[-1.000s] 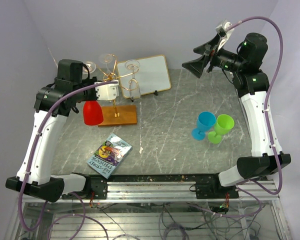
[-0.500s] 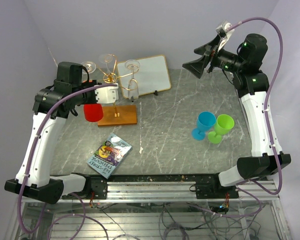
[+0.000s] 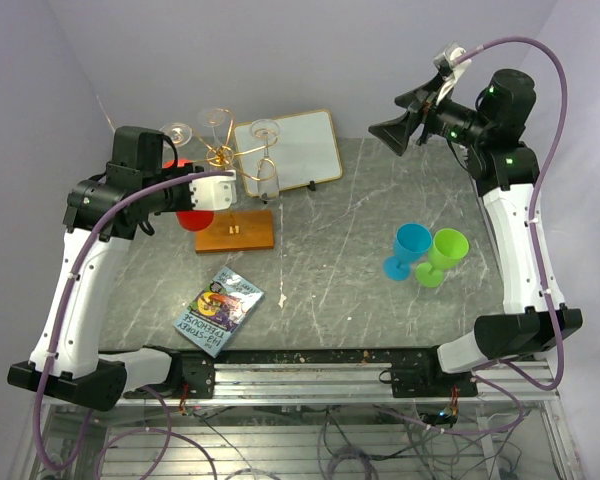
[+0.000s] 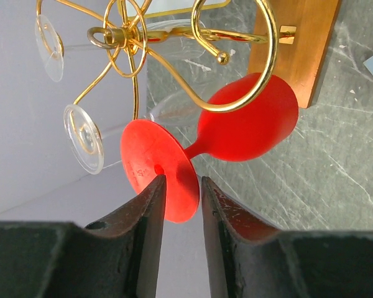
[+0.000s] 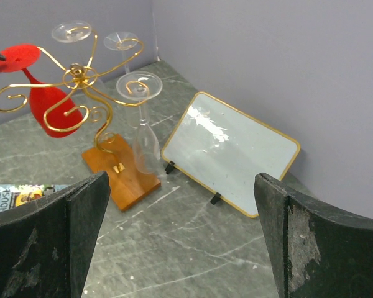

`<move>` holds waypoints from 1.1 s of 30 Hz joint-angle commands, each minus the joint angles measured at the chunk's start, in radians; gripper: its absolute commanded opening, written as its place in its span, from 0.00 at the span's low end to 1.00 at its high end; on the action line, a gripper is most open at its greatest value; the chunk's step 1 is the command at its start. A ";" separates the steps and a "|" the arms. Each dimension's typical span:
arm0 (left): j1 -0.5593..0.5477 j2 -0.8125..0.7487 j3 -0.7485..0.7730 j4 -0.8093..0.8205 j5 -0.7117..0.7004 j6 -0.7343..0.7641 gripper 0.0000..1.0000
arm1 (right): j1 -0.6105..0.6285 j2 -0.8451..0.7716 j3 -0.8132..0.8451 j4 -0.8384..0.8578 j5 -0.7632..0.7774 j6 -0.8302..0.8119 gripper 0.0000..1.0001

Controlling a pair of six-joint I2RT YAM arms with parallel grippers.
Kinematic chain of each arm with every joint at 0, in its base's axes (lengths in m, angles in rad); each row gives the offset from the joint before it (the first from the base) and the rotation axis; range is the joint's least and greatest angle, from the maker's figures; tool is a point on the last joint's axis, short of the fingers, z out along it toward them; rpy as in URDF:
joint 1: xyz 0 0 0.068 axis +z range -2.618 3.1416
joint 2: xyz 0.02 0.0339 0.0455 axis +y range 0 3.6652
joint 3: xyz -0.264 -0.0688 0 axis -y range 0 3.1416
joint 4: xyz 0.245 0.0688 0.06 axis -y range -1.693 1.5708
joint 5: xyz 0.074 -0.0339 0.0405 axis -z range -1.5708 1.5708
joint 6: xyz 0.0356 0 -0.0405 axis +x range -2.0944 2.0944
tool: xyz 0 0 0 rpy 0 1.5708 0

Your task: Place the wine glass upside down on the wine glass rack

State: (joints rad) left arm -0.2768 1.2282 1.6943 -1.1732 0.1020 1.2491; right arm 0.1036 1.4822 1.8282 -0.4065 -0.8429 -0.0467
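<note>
The red wine glass [image 4: 252, 121] hangs upside down with its stem in a curled arm of the gold wire wine glass rack [image 4: 133, 43], its bowl over the table next to the wooden base [image 4: 298, 43]. My left gripper [image 4: 180, 180] stands narrowly open, one finger on each side of the red foot [image 4: 155, 164], with a slit showing at the right finger. From above, the left gripper [image 3: 185, 170] covers most of the glass [image 3: 192, 220]. The right wrist view shows the red glass [image 5: 50, 112] on the rack [image 5: 78, 77]. My right gripper [image 3: 388, 118] is high at the back right, wide open and empty.
Clear glasses [image 3: 265, 128] hang from other arms of the rack. A white framed board [image 3: 290, 148] leans behind the rack's base [image 3: 235, 230]. A blue cup [image 3: 410, 248] and a green cup [image 3: 442, 255] stand at the right. A book lies near the front left.
The left jaws have widened around the red foot. The red glass has moved in under the rack arm and now hangs mostly hidden from above. The right arm has barely moved.
</note>
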 commanded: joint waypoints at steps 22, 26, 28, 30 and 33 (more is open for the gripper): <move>-0.001 -0.073 0.023 0.052 0.013 -0.147 0.92 | -0.009 -0.057 -0.013 -0.165 0.368 -0.323 1.00; -0.001 -0.097 0.041 0.098 -0.002 -0.241 0.98 | -0.009 -0.051 -0.014 -0.247 0.471 -0.407 1.00; 0.001 -0.112 0.048 0.126 -0.011 -0.298 0.99 | -0.009 -0.030 0.000 -0.313 0.504 -0.433 1.00; 0.003 -0.130 0.051 0.150 -0.028 -0.350 0.99 | -0.009 -0.010 0.006 -0.374 0.525 -0.447 1.00; 0.010 -0.152 0.058 0.165 -0.033 -0.401 0.99 | -0.009 0.002 -0.010 -0.427 0.543 -0.464 1.00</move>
State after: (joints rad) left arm -0.2764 1.1126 1.7134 -1.0794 0.0937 0.9710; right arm 0.0994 1.4605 1.8194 -0.7101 -0.3725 -0.4515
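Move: The red wine glass hangs upside down with its foot at my left fingertips, its middle some 2 cm ahead, 3 cm right and 9 cm below. The nearest clear glass is about 9 cm ahead and 9 cm below, the rack's hub 5 cm ahead and 10 cm right. From my right hand the blue glass lies 11 cm back, 7 cm right and 37 cm down, the green glass 7 cm right of it, the red glass 6 cm back and 42 cm left. I let go of the red glass's foot: my left fingers, already partly apart, spread fully while I ease back, then rise ever faster, about 5 cm up and 2 cm back, rolling and turning some 20 degrees. My right hand, empty and open, swings about 8 cm right and 6 cm down, slightly forward, turning clockwise and rolling, away from the rack and towards the coloured glasses. ##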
